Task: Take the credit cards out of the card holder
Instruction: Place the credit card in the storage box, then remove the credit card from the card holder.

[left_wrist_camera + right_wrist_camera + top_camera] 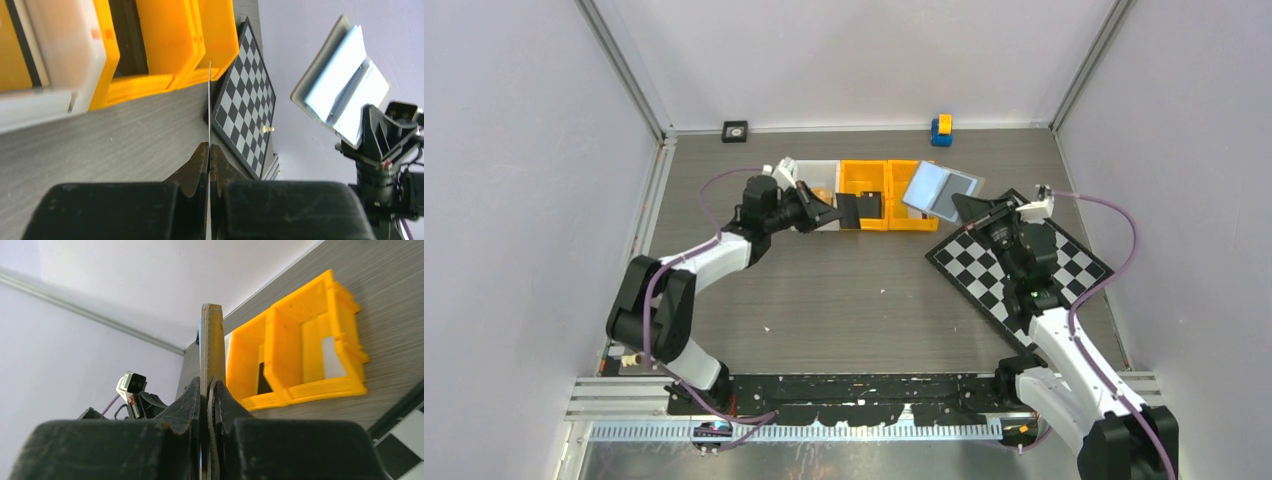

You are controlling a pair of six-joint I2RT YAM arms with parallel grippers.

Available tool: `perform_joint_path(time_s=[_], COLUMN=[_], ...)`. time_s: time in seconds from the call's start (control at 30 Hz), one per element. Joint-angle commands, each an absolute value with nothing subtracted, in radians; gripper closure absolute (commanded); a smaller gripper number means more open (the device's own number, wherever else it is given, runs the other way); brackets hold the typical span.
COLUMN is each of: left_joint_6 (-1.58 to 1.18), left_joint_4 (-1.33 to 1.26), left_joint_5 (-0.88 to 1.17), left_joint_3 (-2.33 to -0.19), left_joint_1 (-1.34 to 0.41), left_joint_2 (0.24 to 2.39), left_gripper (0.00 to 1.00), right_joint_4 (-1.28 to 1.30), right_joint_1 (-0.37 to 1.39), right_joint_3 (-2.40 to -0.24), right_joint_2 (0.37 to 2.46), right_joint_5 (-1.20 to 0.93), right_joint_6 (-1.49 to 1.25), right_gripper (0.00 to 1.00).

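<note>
My left gripper point(826, 213) point(209, 148) is shut on a thin black credit card point(848, 210). In the left wrist view the card point(209, 100) shows edge-on as a fine line, held just in front of the bins. The right gripper point(976, 208) point(207, 386) is shut on the lower edge of the grey card holder point(941, 190). The holder hangs open above the table and shows its pale blue-grey pockets point(345, 90). From the right wrist it point(211, 345) is seen edge-on. A dark flat piece point(871, 204) point(261, 378) stands in the left orange bin, and a pale one point(332, 357) in the right one.
A white bin point(820, 178) and two orange bins point(864, 178) point(898, 172) stand in a row at the back centre. A chessboard point(1014, 268) lies under the right arm. A small black square point(735, 131) and a blue-and-yellow block point(941, 130) sit by the back wall.
</note>
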State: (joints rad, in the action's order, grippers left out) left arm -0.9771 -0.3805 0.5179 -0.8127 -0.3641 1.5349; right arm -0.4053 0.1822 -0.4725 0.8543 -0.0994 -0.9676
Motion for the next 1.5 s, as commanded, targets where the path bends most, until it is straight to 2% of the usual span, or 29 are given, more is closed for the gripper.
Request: perform_joint_path(time_s=[0.0, 0.2, 0.47, 0.67, 0.8, 0.83, 0.9, 1.03, 1.13, 1.27, 1.47], left_joint_6=[-0.918, -0.913, -0.799, -0.746, -0.713, -0.709, -0.713, -0.714, -0.718, -0.721, -0.727], left_joint_4=[-0.269, -0.202, 0.018, 0.081, 0.085, 0.093, 0.099, 0.127, 0.132, 0.121, 0.015], left_joint_5=[0.482, 0.501, 0.474, 0.447, 0.517, 0.523, 0.527, 0.526, 0.501, 0.405, 0.209], left_joint_3=[-0.96, -1.132, -1.39, -1.49, -1.527, -1.529, -1.514, -1.451, -1.364, -1.193, -0.842], left_joint_1=[-0.38, -0.381, -0.398, -0.399, -0.399, -0.4, -0.403, -0.416, -0.425, -0.435, -0.443], left_joint_2=[1.647, 1.813, 1.964, 2.042, 2.05, 2.032, 1.979, 1.847, 1.726, 1.521, 1.192], left_gripper=[1.0, 1.0, 1.0, 0.98, 0.72, 0.68, 0.58, 0.27, 0.11, 0.01, 0.0], right_joint_4=[-0.312, -0.344, -0.322, -0.334, -0.358, -0.36, -0.386, -0.441, -0.505, -0.603, -0.868], right_joint_1=[0.185, 0.185, 0.184, 0.184, 0.184, 0.184, 0.185, 0.185, 0.185, 0.185, 0.197], right_joint_3=[-0.453, -0.44, -0.443, -0.428, -0.436, -0.438, -0.44, -0.453, -0.457, -0.459, -0.474], right_joint_2=[0.788, 0.794, 0.796, 0.781, 0.82, 0.831, 0.86, 0.918, 0.96, 1.018, 1.167], right_joint_5=[0.046, 0.021, 0.027, 0.046, 0.014, -0.005, -0.047, -0.117, -0.18, -0.265, -0.462], right_joint_6=[-0.906, -0.919, -0.922, -0.925, -0.928, -0.927, -0.932, -0.936, -0.943, -0.96, -1.071], right_gripper=[1.0, 1.0, 1.0, 1.0, 1.0, 1.0, 1.0, 1.0, 1.0, 1.0, 0.99])
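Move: My left hand holds a dark card in shut fingers; the middle yellow box it is meant for is centred about 10 cm ahead, 6 cm right and some 13 cm below. Black cards already lie in that box, roughly 7 cm ahead and 7 cm right of my hand. The white box stands 9 cm ahead, 5 cm left, the right yellow box 9 cm ahead, 16 cm right. From my right hand, still gripping the card holder, the middle box lies about 11 cm ahead, 17 cm left, 22 cm down. I reach my left hand about 10 cm forward and over the middle yellow box, sinking 5 cm and edging right, rolling it slightly, then spread the fingers wide to let go of the card and draw back some 11 cm, rising clear and drifting left. Meanwhile my right hand keeps its grip on the card holder, lowers it about 6 cm, first easing a little right, then swinging back left with a small counter-clockwise turn. ##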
